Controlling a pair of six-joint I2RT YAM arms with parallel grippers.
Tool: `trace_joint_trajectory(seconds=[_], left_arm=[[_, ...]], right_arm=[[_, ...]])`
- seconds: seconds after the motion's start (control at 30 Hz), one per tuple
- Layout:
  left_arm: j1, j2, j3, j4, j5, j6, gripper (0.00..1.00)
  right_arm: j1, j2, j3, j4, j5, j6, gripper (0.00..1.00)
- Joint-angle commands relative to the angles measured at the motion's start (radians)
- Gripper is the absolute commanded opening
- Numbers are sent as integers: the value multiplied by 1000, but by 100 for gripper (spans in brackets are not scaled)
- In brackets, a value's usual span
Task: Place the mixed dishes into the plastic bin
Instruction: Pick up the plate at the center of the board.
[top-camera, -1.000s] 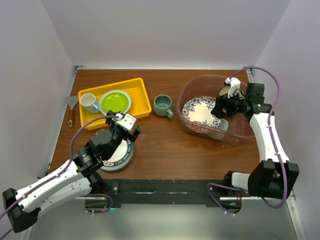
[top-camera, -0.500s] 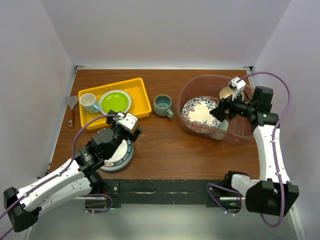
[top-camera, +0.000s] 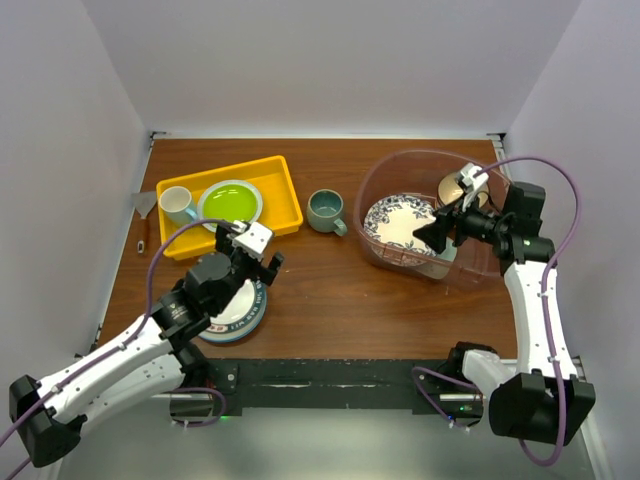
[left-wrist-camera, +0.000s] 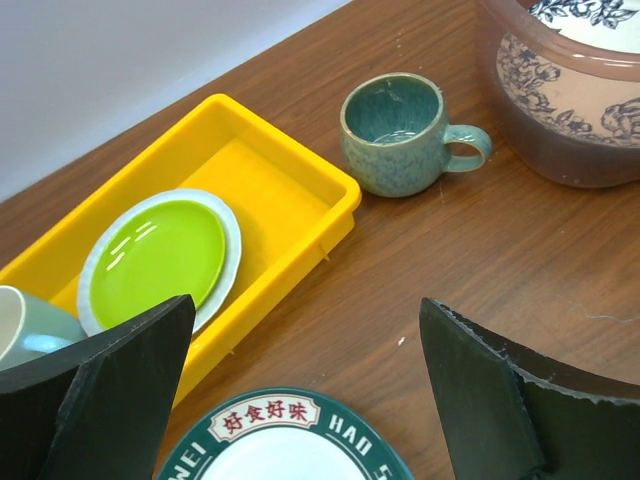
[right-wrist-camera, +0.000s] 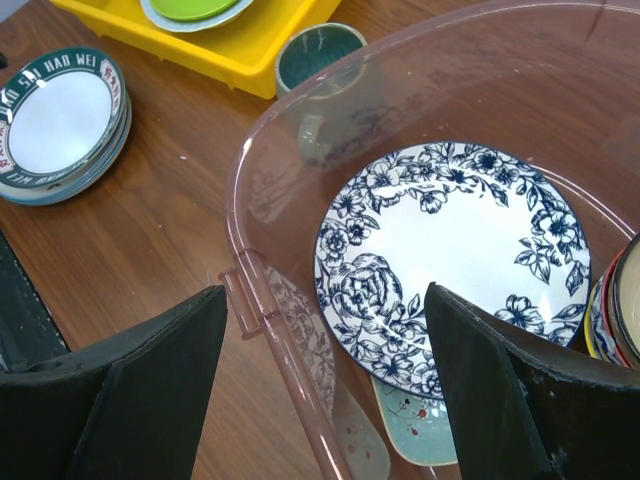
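The plastic bin (top-camera: 377, 180) stands at the right and holds a blue-patterned plate (top-camera: 398, 222) (right-wrist-camera: 450, 250), a mint-green tray (right-wrist-camera: 420, 435) under it and a tan bowl (top-camera: 453, 187). My right gripper (top-camera: 437, 234) (right-wrist-camera: 325, 300) hangs open and empty over the bin. A grey-green mug (top-camera: 325, 210) (left-wrist-camera: 395, 135) sits on the table left of the bin. A white plate with red marks and a green rim (top-camera: 238, 308) (left-wrist-camera: 285, 440) tops a small stack at the front left. My left gripper (top-camera: 258, 250) (left-wrist-camera: 305, 320) hovers open above that plate's far edge.
A yellow tray (top-camera: 282, 196) (left-wrist-camera: 300, 175) at the back left holds a lime-green plate (top-camera: 230, 203) (left-wrist-camera: 155, 255) and a pale cup (top-camera: 177, 205). A small spatula (top-camera: 145, 212) lies by the left wall.
My right arm has lifted, the gripper staying over the bin and opening a little. The left gripper barely shifted.
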Motion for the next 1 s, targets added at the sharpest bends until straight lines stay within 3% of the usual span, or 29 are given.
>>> trace_joint_trajectory(seconds=[0.0,0.2,0.43,0.7,0.87,0.97], left_arm=[[15,12,52,21,64,-151,100],[15,58,42,32,128,-390,100],[15,144,83,-149,104,-732,100],[14,258,134,-437,0,-872,100],[-11,357,148,-493,1,-920,100],[-46,393,157,-536,-71,-967,100]], right_arm=[[-5,-24,-2,32,-34,-22,84],[-5,-27,1,22,-28,-25,84],[-5,-30,5,10,-14,-30,85],[-5,-38,8,1,-16,-33,85],[-5,-41,7,1,-17,-33,86],[-5,-43,7,-1,-17,-33,86]])
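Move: Over the bare board, the open left hand has the green-rimmed plate, top of its stack, about 7 cm back, 11 cm to the left and some 19 cm below. Roughly 20 cm ahead and 14 cm left of the hand stands the yellow tray; the teal mug is about 16 cm ahead and 12 cm right, both near table height. From the right hand that plate lies some 48 cm left, 10 cm back and 22 cm lower. Dropping about 13 cm and drawing back some 4 cm, the left hand comes down towards the plate's right-hand rim. On the way it swings nearly 4 cm right, then returns left, while the fingers tip about 40 degrees downward and turn counter-clockwise. They stay wide open and end just above the rim, without touching. ##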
